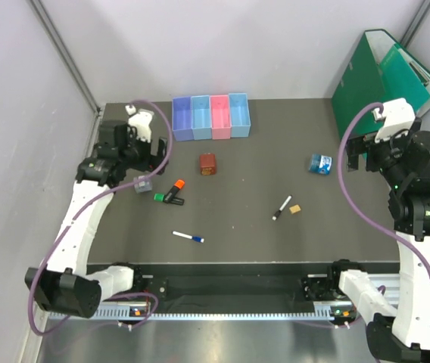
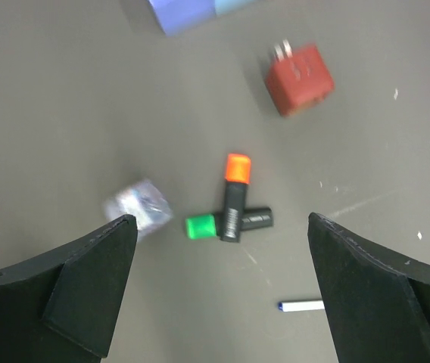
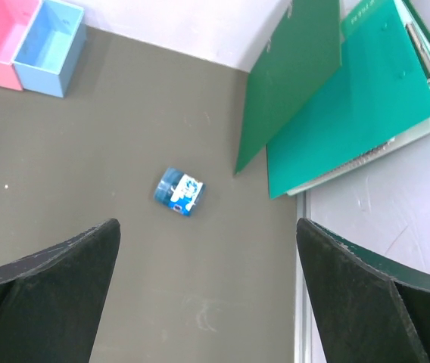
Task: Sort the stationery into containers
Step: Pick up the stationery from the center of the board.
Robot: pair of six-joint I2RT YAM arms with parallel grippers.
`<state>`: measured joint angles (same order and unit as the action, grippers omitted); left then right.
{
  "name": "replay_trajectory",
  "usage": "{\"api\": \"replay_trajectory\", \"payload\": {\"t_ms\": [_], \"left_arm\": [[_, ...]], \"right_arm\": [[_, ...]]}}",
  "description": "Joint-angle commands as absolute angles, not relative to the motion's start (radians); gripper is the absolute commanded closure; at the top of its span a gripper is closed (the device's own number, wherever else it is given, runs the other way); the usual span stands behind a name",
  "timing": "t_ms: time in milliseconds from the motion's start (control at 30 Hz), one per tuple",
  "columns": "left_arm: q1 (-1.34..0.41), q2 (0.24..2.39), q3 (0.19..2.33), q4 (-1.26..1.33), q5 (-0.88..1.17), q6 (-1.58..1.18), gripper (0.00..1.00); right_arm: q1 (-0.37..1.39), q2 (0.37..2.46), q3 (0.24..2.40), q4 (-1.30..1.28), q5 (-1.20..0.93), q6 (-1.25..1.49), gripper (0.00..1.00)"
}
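The containers (image 1: 211, 117) form a row of four joined bins at the back: purple-blue, light blue, pink (image 3: 3, 38), light blue (image 3: 48, 45). The stationery lies loose on the dark table. An orange-and-black highlighter (image 2: 235, 197) rests across a green one (image 2: 200, 226), with a small grey piece (image 2: 138, 204) to their left. Nearer the front lie a white pen with a blue cap (image 1: 188, 237), a black-and-white marker (image 1: 281, 207) and a tan eraser (image 1: 295, 209). The blue labelled jar (image 3: 179, 191) lies at the right. My left gripper (image 2: 221, 218) hangs open high above the highlighters. My right gripper (image 3: 206, 223) hangs open above the table near the jar.
A red-brown block (image 2: 298, 78) lies in front of the bins. Green folders (image 3: 351, 91) lean at the back right corner, by the table's right edge. Grey walls close in the left side and the back.
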<state>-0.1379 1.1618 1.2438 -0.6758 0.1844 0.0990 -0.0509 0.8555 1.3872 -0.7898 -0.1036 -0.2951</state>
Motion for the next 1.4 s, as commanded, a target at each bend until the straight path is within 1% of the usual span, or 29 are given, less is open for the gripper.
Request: {"api": "replay_trajectory", "payload": {"t_ms": [0,233,533,633,767,967,1033,1267,1367], "left_arm": [[-0.224,1.216,1.172,-0.588,0.124,0.049,0.01],[-0.367,1.327,1.128,-0.489,0.022,0.084,0.01],[-0.408,1.486,1.167,-0.373,0.09,0.138,0.01],[-0.41,1.552,1.204,-0.356,0.164,0.216,0.01],[-0.41,1.609,1.239,-0.305,0.208,0.372,0.01],[-0.413,1.686,1.295,-0.318,0.276,0.518,0.01],[-0.416,1.707,1.298,-0.318,0.281,0.56,0.01],[-0.417,1.769,1.29,-0.307,0.298,0.883,0.01],[-0.417,1.804,1.305,-0.29,0.265,0.928,0.01]], "right_arm": [[-0.052,0.857,1.356,-0.735,-0.061,-0.287,0.0],[-0.052,0.87,1.322,-0.742,-0.038,-0.316,0.0],[-0.049,0.887,1.299,-0.745,-0.012,-0.331,0.01],[-0.048,0.887,1.287,-0.744,-0.005,-0.331,0.0],[-0.046,0.894,1.284,-0.752,-0.003,-0.339,0.0],[-0.046,0.907,1.281,-0.753,-0.003,-0.35,0.01],[-0.046,0.908,1.278,-0.752,-0.003,-0.347,0.0],[-0.044,0.923,1.272,-0.75,-0.003,-0.345,0.0],[-0.044,0.925,1.269,-0.753,-0.005,-0.345,0.0]]}}
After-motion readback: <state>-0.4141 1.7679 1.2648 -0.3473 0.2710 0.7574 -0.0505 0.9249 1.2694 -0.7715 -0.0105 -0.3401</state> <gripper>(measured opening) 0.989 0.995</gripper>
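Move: The red plug adapter lies about 12 cm ahead of the open left hand, 16 cm to its right and 23 cm below. The orange-capped marker is some 10 cm nearer the base than the adapter and 12 cm to its left. The clear box stands 4 cm ahead of the hand and 7 cm to its left, and the tray about 19 cm straight beyond the adapter. From the right hand, the adapter is roughly 19 cm ahead and 37 cm left, well below. The left hand drops about 16 cm while swinging some 13 cm right towards the red plug adapter, first steeply down and right, then also reaching 8 cm forward past the orange-capped marker, before sinking again at the end. On the way its wrist turns about 40 degrees clockwise and rolls left side up, fingers wide open and still short of the adapter, while the right hand, also open and empty, sinks about 6 cm and eases slightly forward and right. ##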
